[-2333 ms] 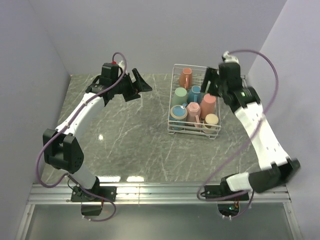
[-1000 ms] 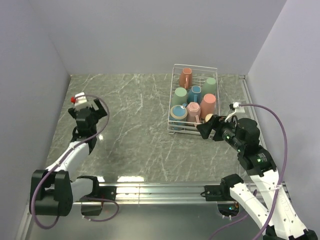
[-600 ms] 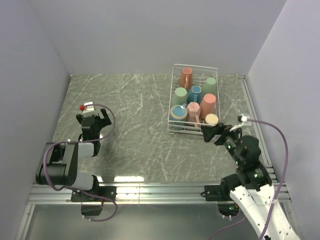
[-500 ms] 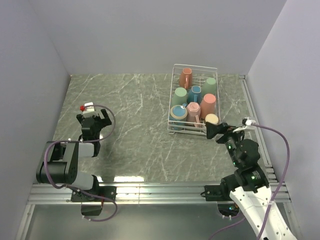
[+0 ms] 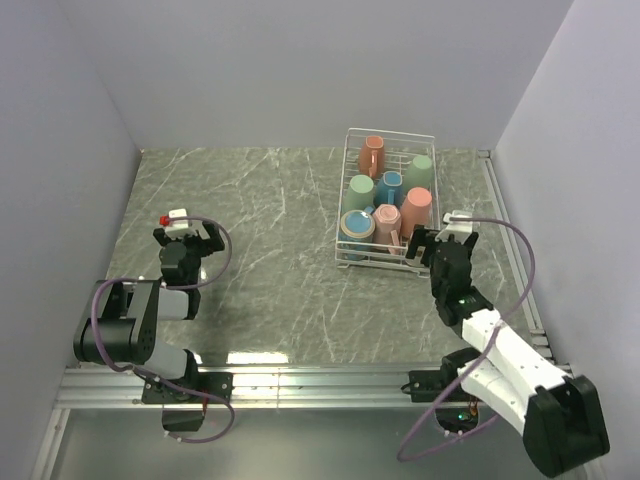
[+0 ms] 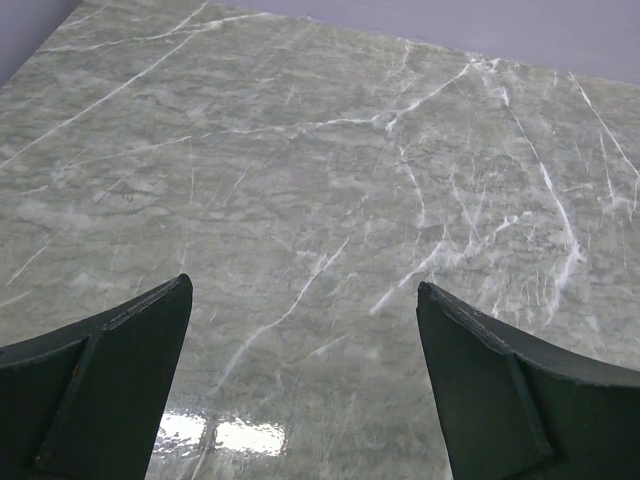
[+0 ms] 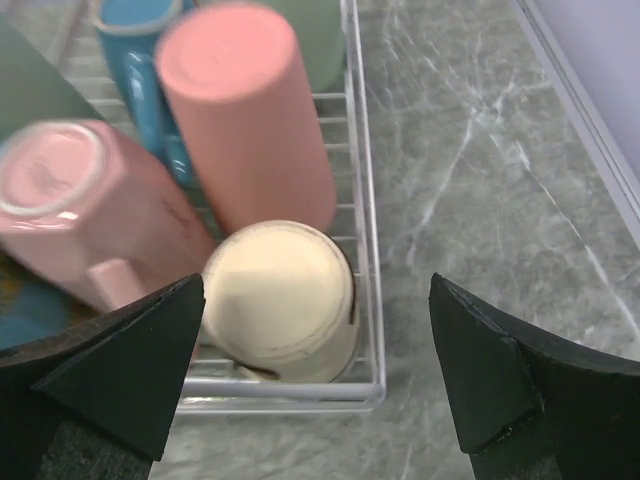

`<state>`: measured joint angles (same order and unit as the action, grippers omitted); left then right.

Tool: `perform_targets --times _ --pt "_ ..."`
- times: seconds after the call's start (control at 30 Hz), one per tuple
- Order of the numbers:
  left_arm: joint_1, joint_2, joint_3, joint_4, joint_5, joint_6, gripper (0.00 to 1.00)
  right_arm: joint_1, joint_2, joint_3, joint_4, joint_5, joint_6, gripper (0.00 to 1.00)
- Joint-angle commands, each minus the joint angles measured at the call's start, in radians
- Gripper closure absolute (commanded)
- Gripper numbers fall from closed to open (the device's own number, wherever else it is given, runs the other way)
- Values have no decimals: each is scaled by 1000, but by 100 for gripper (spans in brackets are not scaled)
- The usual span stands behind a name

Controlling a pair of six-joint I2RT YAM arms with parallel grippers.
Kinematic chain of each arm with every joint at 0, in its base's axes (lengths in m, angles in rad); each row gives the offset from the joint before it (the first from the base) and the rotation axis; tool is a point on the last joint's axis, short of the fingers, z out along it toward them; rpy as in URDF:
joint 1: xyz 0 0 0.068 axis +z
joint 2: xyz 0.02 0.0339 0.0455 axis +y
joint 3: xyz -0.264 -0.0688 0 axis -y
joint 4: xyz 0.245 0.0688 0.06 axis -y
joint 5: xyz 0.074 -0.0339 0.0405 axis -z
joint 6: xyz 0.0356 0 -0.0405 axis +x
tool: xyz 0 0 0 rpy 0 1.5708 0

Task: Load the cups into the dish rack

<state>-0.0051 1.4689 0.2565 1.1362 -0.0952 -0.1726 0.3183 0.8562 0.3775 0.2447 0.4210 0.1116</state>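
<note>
The white wire dish rack (image 5: 349, 135) stands at the far right of the table and holds several cups: salmon (image 5: 371, 155), green (image 5: 419, 172), blue (image 5: 389, 187), pink (image 5: 388, 225) and another blue one with a beige ring around its base. My right gripper (image 5: 438, 243) is open and empty just in front of the rack's near right corner. In the right wrist view the gripper (image 7: 317, 290) frames an upturned cream cup (image 7: 280, 300) behind the rack rim (image 7: 362, 200), next to a salmon cup (image 7: 245, 120) and a pink cup (image 7: 80, 210). My left gripper (image 5: 187, 236) is open and empty at the near left.
The left wrist view shows only the green marble table (image 6: 320, 180) between the open fingers of the left gripper (image 6: 303, 285). Grey walls enclose the table on three sides. A metal rail (image 5: 320, 378) runs along the near edge.
Both arms have folded back from the far side toward the near edge. The right gripper came from beside the rack's far right to its near right corner. Both stayed open and empty.
</note>
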Motion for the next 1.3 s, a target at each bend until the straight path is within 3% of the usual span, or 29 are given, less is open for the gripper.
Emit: perform_targets --times 0.0,0.3,0.43,0.67,0.9,1.1,1.27 --pt "4 -5 1 60 26 12 1 -33 93 -38 250 27 -70 0" --pt "4 5 -3 99 26 12 1 -77 349 -37 539 -7 -7 0" --pt "4 8 -5 103 26 13 1 -140 400 37 429 -43 37 0" --pt "4 8 -5 105 25 13 1 -174 356 -15 505 -146 0 0" --pt "4 7 -5 102 25 10 1 -171 137 164 75 -146 137 0" --pt "4 8 -5 100 23 12 1 -171 27 287 -132 -100 177 0" --pt "4 7 -5 103 23 12 1 -188 49 294 -293 168 264 0"
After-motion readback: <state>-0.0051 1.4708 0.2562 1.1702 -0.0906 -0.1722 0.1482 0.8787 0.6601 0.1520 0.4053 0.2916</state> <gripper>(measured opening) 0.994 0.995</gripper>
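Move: The dish rack's near right corner sits about 7 cm below the right hand, only 1 cm or so ahead and 1 cm to its right. The cream cup in that corner lies roughly 4 cm ahead and 3 cm left; the tall pink cup is some 11 cm ahead and 4 cm left, the pink faceted mug about 5 cm ahead and 11 cm left. From the idle left hand, the same corner is some 59 cm right and 5 cm back, slightly lower. The loaded rack is nudged at its near right end by the open right hand, which advances about 6 cm forward, easing slightly down and right. The hand then draws back a little and lifts clear by about 12 cm, drifting right and tipping its fingers upward, to hover off the rack's right side with the fingers still wide open. ##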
